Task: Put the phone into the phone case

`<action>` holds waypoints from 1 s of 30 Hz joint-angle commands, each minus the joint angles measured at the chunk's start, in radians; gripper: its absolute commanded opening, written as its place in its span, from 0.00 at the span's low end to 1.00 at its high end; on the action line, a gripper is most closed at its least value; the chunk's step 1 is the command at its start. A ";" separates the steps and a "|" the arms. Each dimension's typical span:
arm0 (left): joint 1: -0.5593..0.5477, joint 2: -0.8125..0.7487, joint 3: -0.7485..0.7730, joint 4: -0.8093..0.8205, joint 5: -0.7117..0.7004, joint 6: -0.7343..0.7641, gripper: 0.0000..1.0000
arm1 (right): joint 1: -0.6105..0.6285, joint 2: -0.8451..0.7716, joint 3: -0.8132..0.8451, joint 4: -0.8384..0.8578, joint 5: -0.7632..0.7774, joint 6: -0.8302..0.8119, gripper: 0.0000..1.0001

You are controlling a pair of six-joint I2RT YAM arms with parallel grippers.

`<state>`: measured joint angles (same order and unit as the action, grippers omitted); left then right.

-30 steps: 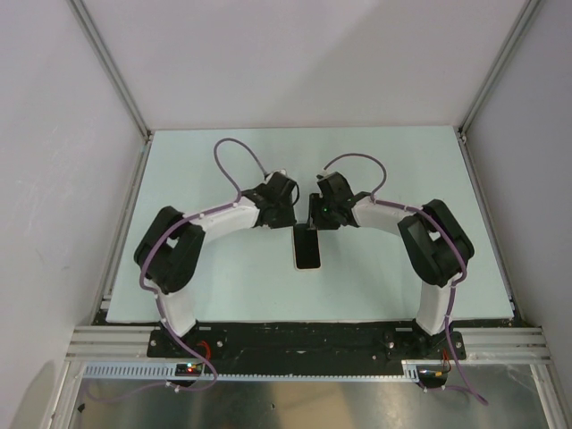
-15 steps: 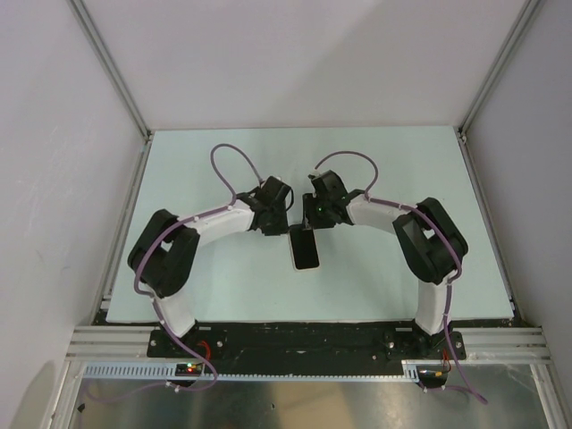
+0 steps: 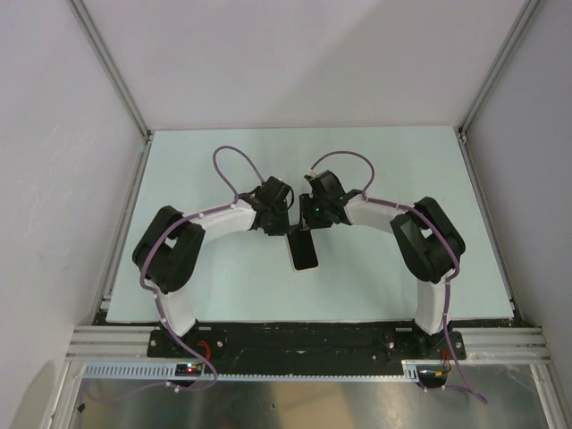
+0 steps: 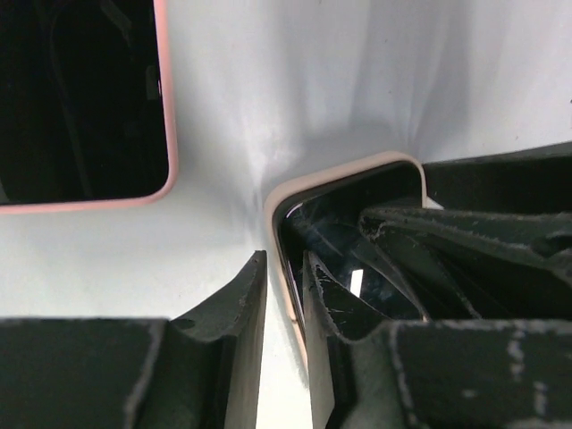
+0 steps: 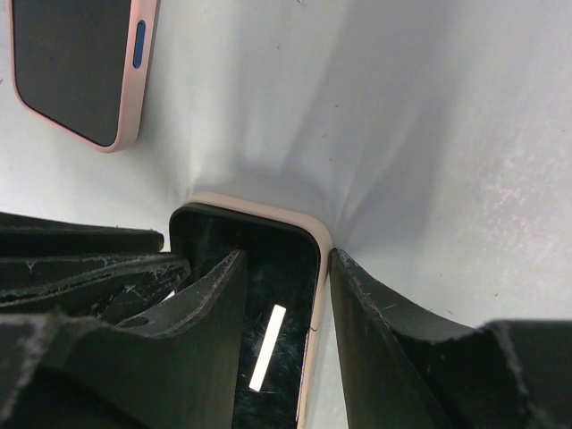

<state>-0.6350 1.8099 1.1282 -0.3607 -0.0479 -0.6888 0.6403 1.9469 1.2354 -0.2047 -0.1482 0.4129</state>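
Observation:
The phone (image 5: 268, 295), its screen glossy black, sits inside the pale pink phone case (image 5: 315, 268). One corner of the case (image 4: 344, 172) lies at my fingertips in each wrist view. My left gripper (image 4: 281, 261) is narrowly open astride the case's side rim, with one finger over the screen and the other just outside. My right gripper (image 5: 286, 255) is open astride the opposite rim, its outer finger against the pink edge. In the top view, the phone (image 3: 304, 252) lies tilted, its far end under both the left gripper (image 3: 288, 229) and the right gripper (image 3: 313, 225).
A second dark slab with a pink rim (image 4: 80, 98) lies apart at the upper left of both wrist views. The right wrist view shows a blue side button on this second slab (image 5: 76, 63). The pale table (image 3: 402, 170) is fenced by side walls and a metal rail.
Both grippers have crept slightly left, the left one also toward the bases. The phone's far end has swung left with them, so it now lies skewed.

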 commanded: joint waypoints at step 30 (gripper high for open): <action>-0.066 0.215 -0.019 0.026 -0.062 -0.079 0.00 | 0.090 0.083 0.003 -0.065 -0.058 -0.027 0.45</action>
<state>-0.6437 1.8645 1.1603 -0.3538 -0.0681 -0.7273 0.6460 1.9522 1.2465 -0.2195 -0.1356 0.3988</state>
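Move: The phone case with the phone lying in it has its middle some 5 cm back and 4 cm to the right of the left hand, about 2 cm below, so that hand is over its left edge near the far corner. The pink-rimmed phone's middle is roughly 9 cm ahead and 7 cm to the left of the left hand, also about 2 cm below. From the right hand, the case's middle is about 6 cm back, 2 cm left and 1 cm lower. The left fingertips bear down on the left edge of the phone and case near the far corner: the hand first shifts about 1 cm forward and a little right, its fingers close fully from about a quarter open, then it sinks about 1 cm. The right hand stays put across the right edge, one finger over the phone and one outside the rim, its gap unchanged. ##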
